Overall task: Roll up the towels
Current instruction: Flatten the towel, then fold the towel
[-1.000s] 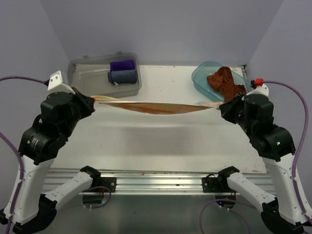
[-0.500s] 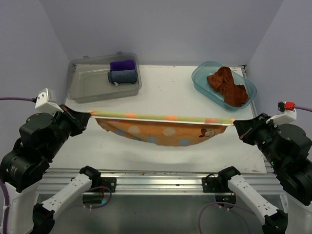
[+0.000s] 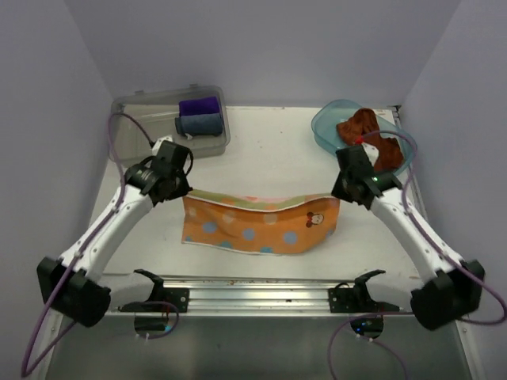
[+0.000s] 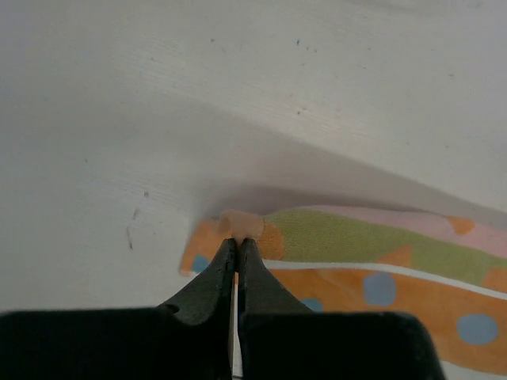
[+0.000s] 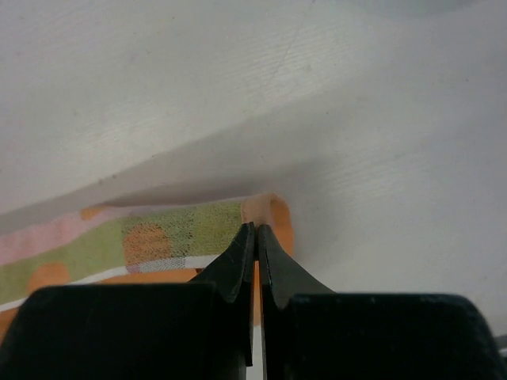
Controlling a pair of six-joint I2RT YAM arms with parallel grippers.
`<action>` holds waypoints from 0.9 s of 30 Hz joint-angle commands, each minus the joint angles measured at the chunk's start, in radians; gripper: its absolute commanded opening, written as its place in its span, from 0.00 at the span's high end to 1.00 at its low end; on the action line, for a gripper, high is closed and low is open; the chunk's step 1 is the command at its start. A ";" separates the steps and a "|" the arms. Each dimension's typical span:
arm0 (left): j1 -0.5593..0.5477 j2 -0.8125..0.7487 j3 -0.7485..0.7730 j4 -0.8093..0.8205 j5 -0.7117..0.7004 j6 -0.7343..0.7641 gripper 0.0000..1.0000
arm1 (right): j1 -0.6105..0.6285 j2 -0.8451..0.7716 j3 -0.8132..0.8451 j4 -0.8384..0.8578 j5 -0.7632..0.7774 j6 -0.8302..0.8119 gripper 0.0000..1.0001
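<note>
The patterned towel point(image 3: 261, 226), orange with blue dots and a green and pink band, hangs spread out over the white table point(image 3: 261, 158). Its far edge is held well above the table. My left gripper point(image 3: 184, 195) is shut on the towel's far left corner point(image 4: 242, 226). My right gripper point(image 3: 339, 198) is shut on the far right corner point(image 5: 273, 214). In both wrist views the corner cloth bulges just past the pinched black fingertips. The rust-brown towel point(image 3: 366, 133) sits crumpled in a blue tub point(image 3: 321, 127) at the back right, partly hidden behind the right arm.
A clear plastic bin point(image 3: 142, 131) stands at the back left and holds a purple cloth point(image 3: 198, 105) and a grey-blue cloth point(image 3: 200, 124). A metal rail point(image 3: 253, 293) with the arm bases runs along the near edge. Walls close in on both sides.
Both arms reached down and away from the camera, lowering the stretched, hanging patterned towel toward the table. It now hangs spread out, with both far corners still pinched.
</note>
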 commanded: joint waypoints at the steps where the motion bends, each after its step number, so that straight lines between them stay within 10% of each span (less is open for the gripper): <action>1: 0.081 0.199 0.022 0.188 -0.003 0.078 1.00 | -0.028 0.187 0.047 0.225 0.049 -0.029 1.00; 9: 0.209 0.451 0.125 0.269 0.115 0.128 1.00 | -0.054 0.542 0.247 0.271 -0.001 -0.058 1.00; 27: 0.264 0.126 -0.235 0.299 0.218 0.161 1.00 | -0.075 0.185 -0.181 0.304 -0.116 -0.026 1.00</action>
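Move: Pinched by its two upper corners between the hands, the spotted towel hangs to a table some 14 cm below them; its middle lies about 23 cm to the left hand's right and 23 cm to the right hand's left, roughly 3 cm back and 9 cm below both. The grey bin is about 33 cm ahead and 7 cm left of the left hand; the blue-green basin, about 28 cm ahead and 10 cm right of the right hand. Swinging down and forward together, both hands keep the towel's corners pinched, dropping about 9 cm and reaching 10 to 12 cm out over the table, the fingers tipping some 10 degrees further down. Staying low, they then draw back 5 to 7 cm towards the robot, taking the held edge over the part already laid; the left hand also drifts about 3 cm left. ##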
